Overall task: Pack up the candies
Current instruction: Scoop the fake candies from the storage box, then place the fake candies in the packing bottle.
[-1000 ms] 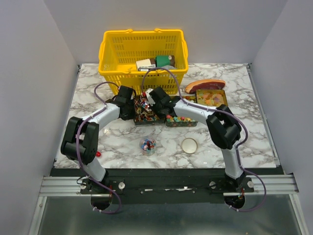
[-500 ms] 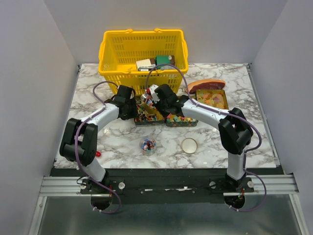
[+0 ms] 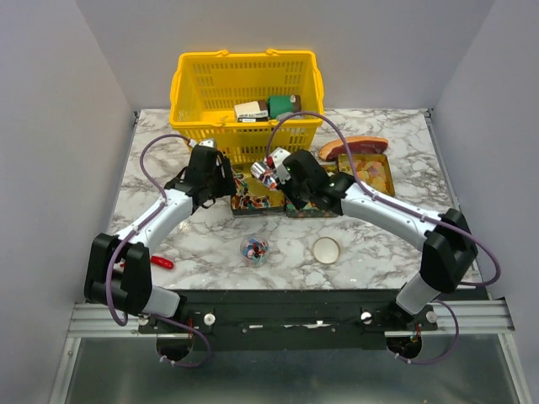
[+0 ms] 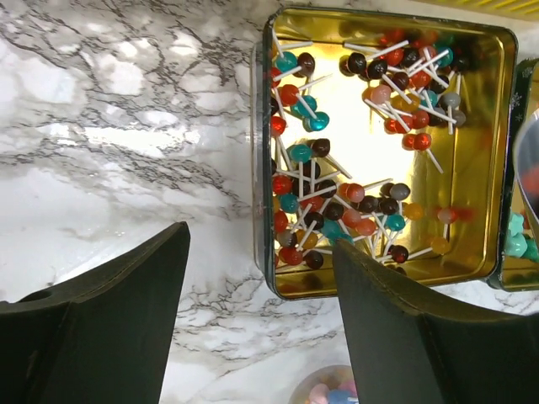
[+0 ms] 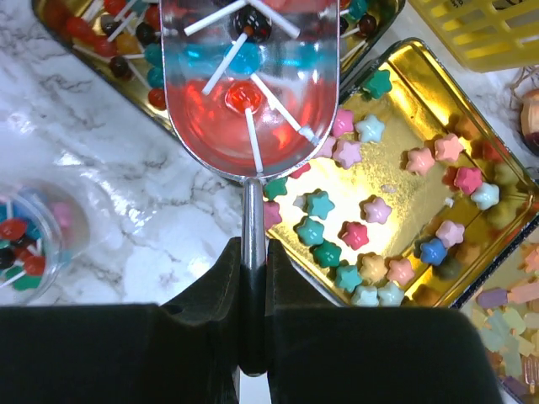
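The candies fill three gold tins. The left tin [image 3: 253, 199] [image 4: 472, 160] holds lollipops [image 4: 337, 202], the middle tin [image 3: 310, 208] [image 5: 421, 101] star sweets [image 5: 370, 210], and the right tin [image 3: 367, 168] gummies. My right gripper [image 5: 254, 252] [image 3: 290, 175] is shut on the handle of a metal scoop [image 5: 251, 93] [image 3: 268, 166]. The scoop carries several lollipops over the seam between the lollipop and star tins. My left gripper [image 4: 261, 244] [image 3: 215, 177] is open and empty over bare marble, just left of the lollipop tin. A clear cup [image 3: 254, 249] [image 5: 25, 244] with a few candies stands in front.
A yellow basket [image 3: 247, 80] with boxes stands at the back. The red-brown meat slab [image 3: 352, 146] lies behind the gummy tin. A white round lid [image 3: 326, 249] sits right of the cup, and a small red item [image 3: 162, 262] lies by the left arm's elbow.
My left gripper has opened and drawn back left, off the lollipop tin. The right arm has risen with the scoop, still shut on its handle.
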Controlling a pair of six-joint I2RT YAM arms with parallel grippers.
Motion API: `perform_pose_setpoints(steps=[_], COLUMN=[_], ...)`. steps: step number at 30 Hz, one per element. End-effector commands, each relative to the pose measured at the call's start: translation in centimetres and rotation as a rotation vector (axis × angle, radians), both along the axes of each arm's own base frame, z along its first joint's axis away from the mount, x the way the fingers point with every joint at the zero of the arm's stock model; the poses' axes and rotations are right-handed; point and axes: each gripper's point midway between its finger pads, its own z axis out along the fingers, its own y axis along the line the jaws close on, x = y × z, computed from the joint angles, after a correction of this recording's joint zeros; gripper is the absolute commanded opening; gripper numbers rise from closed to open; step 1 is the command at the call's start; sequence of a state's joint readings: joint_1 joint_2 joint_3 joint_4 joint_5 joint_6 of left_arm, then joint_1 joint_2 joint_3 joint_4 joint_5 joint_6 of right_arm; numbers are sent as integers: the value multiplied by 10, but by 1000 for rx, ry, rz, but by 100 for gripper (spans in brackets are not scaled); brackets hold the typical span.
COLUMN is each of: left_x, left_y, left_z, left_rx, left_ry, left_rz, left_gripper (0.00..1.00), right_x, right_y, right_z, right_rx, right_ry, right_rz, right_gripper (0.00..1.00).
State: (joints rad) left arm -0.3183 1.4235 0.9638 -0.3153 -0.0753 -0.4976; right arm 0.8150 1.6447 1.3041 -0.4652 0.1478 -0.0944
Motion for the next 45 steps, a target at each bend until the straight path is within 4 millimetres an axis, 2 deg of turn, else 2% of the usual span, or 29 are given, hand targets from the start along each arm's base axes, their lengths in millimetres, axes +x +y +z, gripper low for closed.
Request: perform_pose_setpoints(steps=[1,6,8,9,16,19,23,29,34,45], left_x=[4,4,4,4,3,4,4,4,4,5], left_y=[13,11,11,10,5,3,1,0,1,0], left_z=[11,13,11,12,10,10,7,7,7,4], left_rx=[30,20,20,18,0,-8,-11,-13,-10,-11], left_ry=[-64,-61,-54,-57,-43,-40,-30,-27,-27,-20], left_rz=[56,51,52,49,29,20,13,8,9,9], left_gripper=[80,80,80,80,80,80,80,80,80,80], right_x=[-34,-80,-99,-109,-173,-186,-193,-199,-192,-191], right_y=[-11,-23,-20,-24,-20,-24,-27,-30,-27,-39], right_z=[12,12,15,12,-10,-13,-9,-15,-8,-1], right_rx=[-26,-90,-98,-123,-180,-229,-263,-357,-377,-433], right_ry=[22,116,130,155,339,390,398,430,406,404], right_rz=[12,74,112,119,205,224,259,295,285,271], right_gripper=[1,1,1,1,1,1,1,1,1,1])
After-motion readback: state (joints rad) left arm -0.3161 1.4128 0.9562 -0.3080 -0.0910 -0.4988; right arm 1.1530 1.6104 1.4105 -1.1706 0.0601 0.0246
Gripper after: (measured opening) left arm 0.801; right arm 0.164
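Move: The storage box, the round clear tub, stands some 14 cm back and 9 cm to the left of the right hand, its middle about 9 cm below. That hand already holds the loaded scoop. The lollipop tin lies about 3 cm ahead and 8 cm left of it, the star-candy tin 3 cm ahead and 7 cm right, and the round lid 14 cm back and 11 cm right. From the left hand, the storage box is roughly 16 cm back and 8 cm right. The lollipops ride in the scoop as the right hand swiftly draws back about 19 cm from the tins, rising a little, then sinking about 3 cm and easing slightly right. On the way the wrist swings some 35 degrees, its fingers turning from slanting forward to pointing nearly straight down, so the scoop tips out leftward at the storage box. The fingers keep their grip on the handle. ##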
